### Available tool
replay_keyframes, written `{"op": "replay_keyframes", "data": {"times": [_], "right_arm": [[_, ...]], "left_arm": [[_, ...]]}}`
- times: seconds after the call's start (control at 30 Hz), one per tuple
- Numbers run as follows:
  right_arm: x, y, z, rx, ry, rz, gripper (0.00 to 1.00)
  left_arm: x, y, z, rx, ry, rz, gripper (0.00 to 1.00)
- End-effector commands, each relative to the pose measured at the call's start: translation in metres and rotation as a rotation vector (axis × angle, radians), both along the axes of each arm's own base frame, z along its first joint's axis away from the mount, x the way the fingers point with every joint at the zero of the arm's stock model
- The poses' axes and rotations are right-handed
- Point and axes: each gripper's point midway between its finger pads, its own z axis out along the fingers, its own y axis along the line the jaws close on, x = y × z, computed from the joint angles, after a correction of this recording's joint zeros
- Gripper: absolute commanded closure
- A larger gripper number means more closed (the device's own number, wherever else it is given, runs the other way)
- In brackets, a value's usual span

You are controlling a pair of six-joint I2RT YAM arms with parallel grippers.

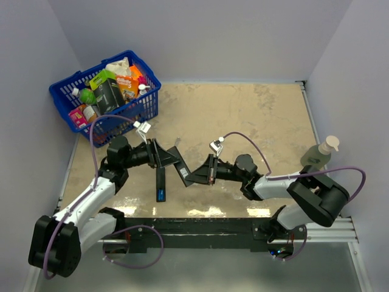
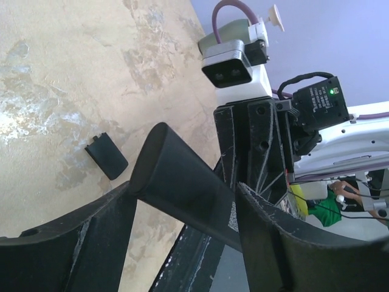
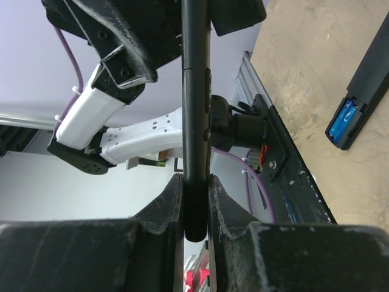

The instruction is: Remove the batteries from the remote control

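Observation:
A black remote [image 1: 182,168] hangs above the table, held at one end. My left gripper [image 1: 169,158] is part open around one end, with the remote [image 2: 182,188] slanting between its fingers [image 2: 91,237]. My right gripper [image 1: 196,176] is shut on the other end, pinching the remote [image 3: 196,121] edge-on between its pads [image 3: 173,201]. A second black remote [image 1: 161,182] lies on the table below them, its compartment open. Bright blue batteries [image 1: 161,196] show in it, also in the right wrist view [image 3: 342,117]. No battery shows in the held remote.
A small flat black cover [image 2: 106,156] lies on the table. A blue basket [image 1: 146,100] full of groceries stands at the back left. A soap pump bottle [image 1: 319,155] stands at the right edge. The arms' mounting rail [image 1: 200,225] runs along the near edge.

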Motion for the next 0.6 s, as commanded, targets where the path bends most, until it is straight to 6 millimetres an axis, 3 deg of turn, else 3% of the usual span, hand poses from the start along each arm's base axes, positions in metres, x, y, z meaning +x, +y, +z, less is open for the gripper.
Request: {"op": "replay_keyframes", "data": {"times": [0.0,0.17,0.43,0.57], "right_arm": [[0.004,0.004,0.027,0.076,-0.064,0.009,1.0],[0.001,0.002,0.028,0.077,-0.067,0.015,1.0],[-0.003,-0.001,0.026,0.073,-0.056,0.017,1.0],[-0.003,-0.001,0.026,0.07,-0.058,0.023,1.0]], "left_arm": [[-0.005,-0.002,0.005,-0.009,-0.044,-0.025,0.32],[-0.003,-0.002,-0.002,0.011,-0.023,-0.033,0.43],[-0.001,-0.002,-0.006,0.007,-0.014,-0.017,0.45],[0.001,-0.002,-0.008,0.01,-0.009,-0.011,0.6]]}}
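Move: The remote in the right hand lies level with the left hand, its middle about 2 cm back and 3 cm right of the left hand's point. From the right hand, the same middle is some 5 cm ahead and 3 cm left. On the table, the opened remote with blue batteries lies roughly 8 cm back, 6 cm left and 15 cm below the left hand. The loose battery cover lies about 4 cm back, 11 cm right and 15 cm below it. Closing in on the far end of the held remote, the left gripper narrows from wide open to about half open, its two fingers drawing together on either side of the remote. It sinks only about 1 cm meanwhile, without travelling sideways or turning. The right hand stays put, keeping its pinch on the remote's near end; whether the left fingers already touch can't be seen. ##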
